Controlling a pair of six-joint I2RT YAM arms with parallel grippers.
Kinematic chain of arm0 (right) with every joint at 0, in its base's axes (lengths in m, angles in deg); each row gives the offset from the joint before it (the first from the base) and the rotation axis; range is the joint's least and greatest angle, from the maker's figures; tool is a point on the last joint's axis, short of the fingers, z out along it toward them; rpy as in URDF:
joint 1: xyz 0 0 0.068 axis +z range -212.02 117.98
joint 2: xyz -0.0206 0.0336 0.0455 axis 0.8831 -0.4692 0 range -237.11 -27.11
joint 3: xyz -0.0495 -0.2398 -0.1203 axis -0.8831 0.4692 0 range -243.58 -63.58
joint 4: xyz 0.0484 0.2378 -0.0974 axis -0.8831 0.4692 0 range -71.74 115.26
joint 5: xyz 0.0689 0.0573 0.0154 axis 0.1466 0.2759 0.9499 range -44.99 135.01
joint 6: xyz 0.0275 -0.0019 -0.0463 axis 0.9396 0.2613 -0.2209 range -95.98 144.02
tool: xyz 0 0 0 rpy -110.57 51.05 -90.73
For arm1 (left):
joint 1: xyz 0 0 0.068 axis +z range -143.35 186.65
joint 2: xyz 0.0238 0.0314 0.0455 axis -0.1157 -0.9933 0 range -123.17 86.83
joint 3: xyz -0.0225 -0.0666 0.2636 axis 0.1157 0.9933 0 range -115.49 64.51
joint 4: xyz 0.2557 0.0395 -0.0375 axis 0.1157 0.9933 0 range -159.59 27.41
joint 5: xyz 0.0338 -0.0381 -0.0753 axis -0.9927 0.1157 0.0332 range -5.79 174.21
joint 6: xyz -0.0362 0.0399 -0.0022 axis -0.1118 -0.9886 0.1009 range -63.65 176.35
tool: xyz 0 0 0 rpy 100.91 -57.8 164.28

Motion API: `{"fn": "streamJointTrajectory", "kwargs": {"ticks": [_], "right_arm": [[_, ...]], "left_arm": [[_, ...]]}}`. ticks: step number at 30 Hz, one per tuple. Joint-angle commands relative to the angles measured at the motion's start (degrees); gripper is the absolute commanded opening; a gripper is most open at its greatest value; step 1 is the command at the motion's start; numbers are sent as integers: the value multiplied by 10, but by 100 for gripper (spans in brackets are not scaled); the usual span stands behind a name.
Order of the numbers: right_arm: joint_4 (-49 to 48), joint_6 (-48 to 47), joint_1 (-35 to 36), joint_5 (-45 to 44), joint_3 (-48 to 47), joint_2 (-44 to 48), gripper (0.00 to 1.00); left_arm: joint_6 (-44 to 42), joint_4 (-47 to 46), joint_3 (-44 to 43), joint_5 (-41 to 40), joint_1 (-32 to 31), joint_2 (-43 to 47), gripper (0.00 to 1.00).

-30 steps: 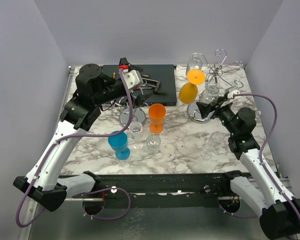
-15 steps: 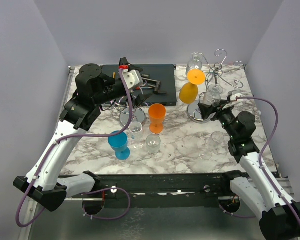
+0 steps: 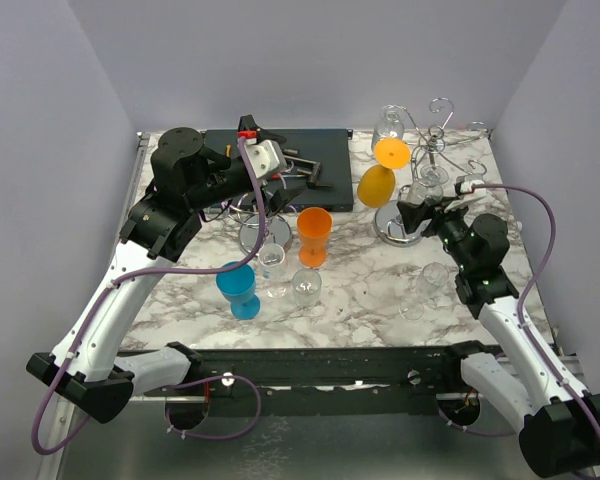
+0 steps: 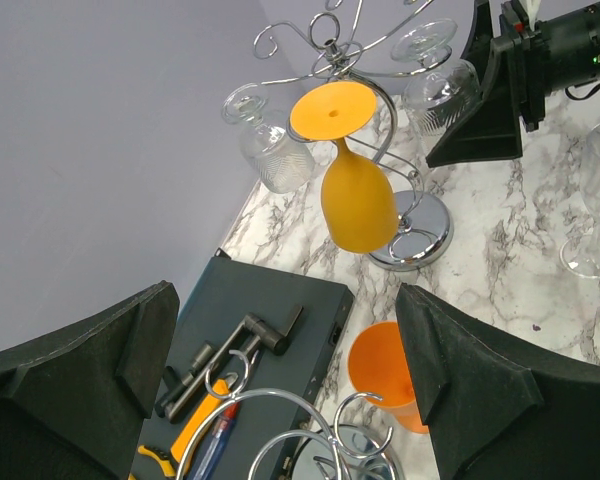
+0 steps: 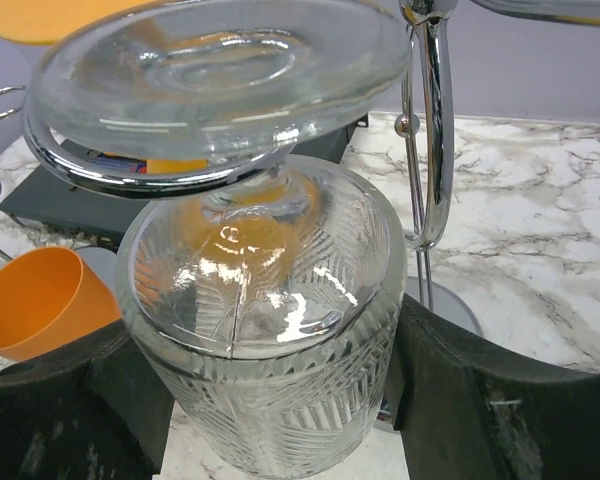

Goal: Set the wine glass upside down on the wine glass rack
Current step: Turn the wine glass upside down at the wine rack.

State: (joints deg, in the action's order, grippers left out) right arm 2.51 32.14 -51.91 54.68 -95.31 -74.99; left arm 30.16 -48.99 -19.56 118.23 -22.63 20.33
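A clear cut-glass wine glass hangs upside down, its foot lying on a chrome ring of the wine glass rack. My right gripper is shut on its bowl, one finger pressed to each side. From above, the right gripper is at the rack with the glass. An orange wine glass and a clear one hang there too. My left gripper is open and empty over the dark case.
A dark case with tools lies at the back. A second chrome rack stands below the left gripper. A blue goblet, an orange cup and clear glasses stand mid-table. A clear wine glass stands near the right arm.
The right wrist has shifted slightly back and forth beside the rack, still holding the glass. The left arm has not moved.
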Motion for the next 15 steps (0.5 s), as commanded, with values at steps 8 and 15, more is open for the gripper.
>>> {"fn": "streamJointTrajectory", "kwargs": {"ticks": [8,15], "right_arm": [[94,9,-1,-6,-43,-2,100],[134,9,-1,-3,-59,22,100]], "left_arm": [[0,-8,-13,12,0,-1,99],[4,-8,-17,10,0,-1,99]]}}
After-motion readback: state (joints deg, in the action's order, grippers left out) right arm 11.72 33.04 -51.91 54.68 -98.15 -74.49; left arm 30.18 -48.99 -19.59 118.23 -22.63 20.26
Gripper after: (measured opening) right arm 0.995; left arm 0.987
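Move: The wine glass is already upside down between the right fingers, its middle about 2 cm above the hand point; the rack ring around its stem sits roughly 7 cm above. The rack pole stands some 10 cm straight ahead, the hanging yellow glass about 6 cm ahead and 9 cm left, another clear glass 10 cm beyond the yellow one. From the left hand, the wine glass lies roughly 34 cm right, 3 cm ahead and 17 cm lower. The right fingers open wide, letting go of the bowl, while the hand tips down and sinks about 1 cm. ##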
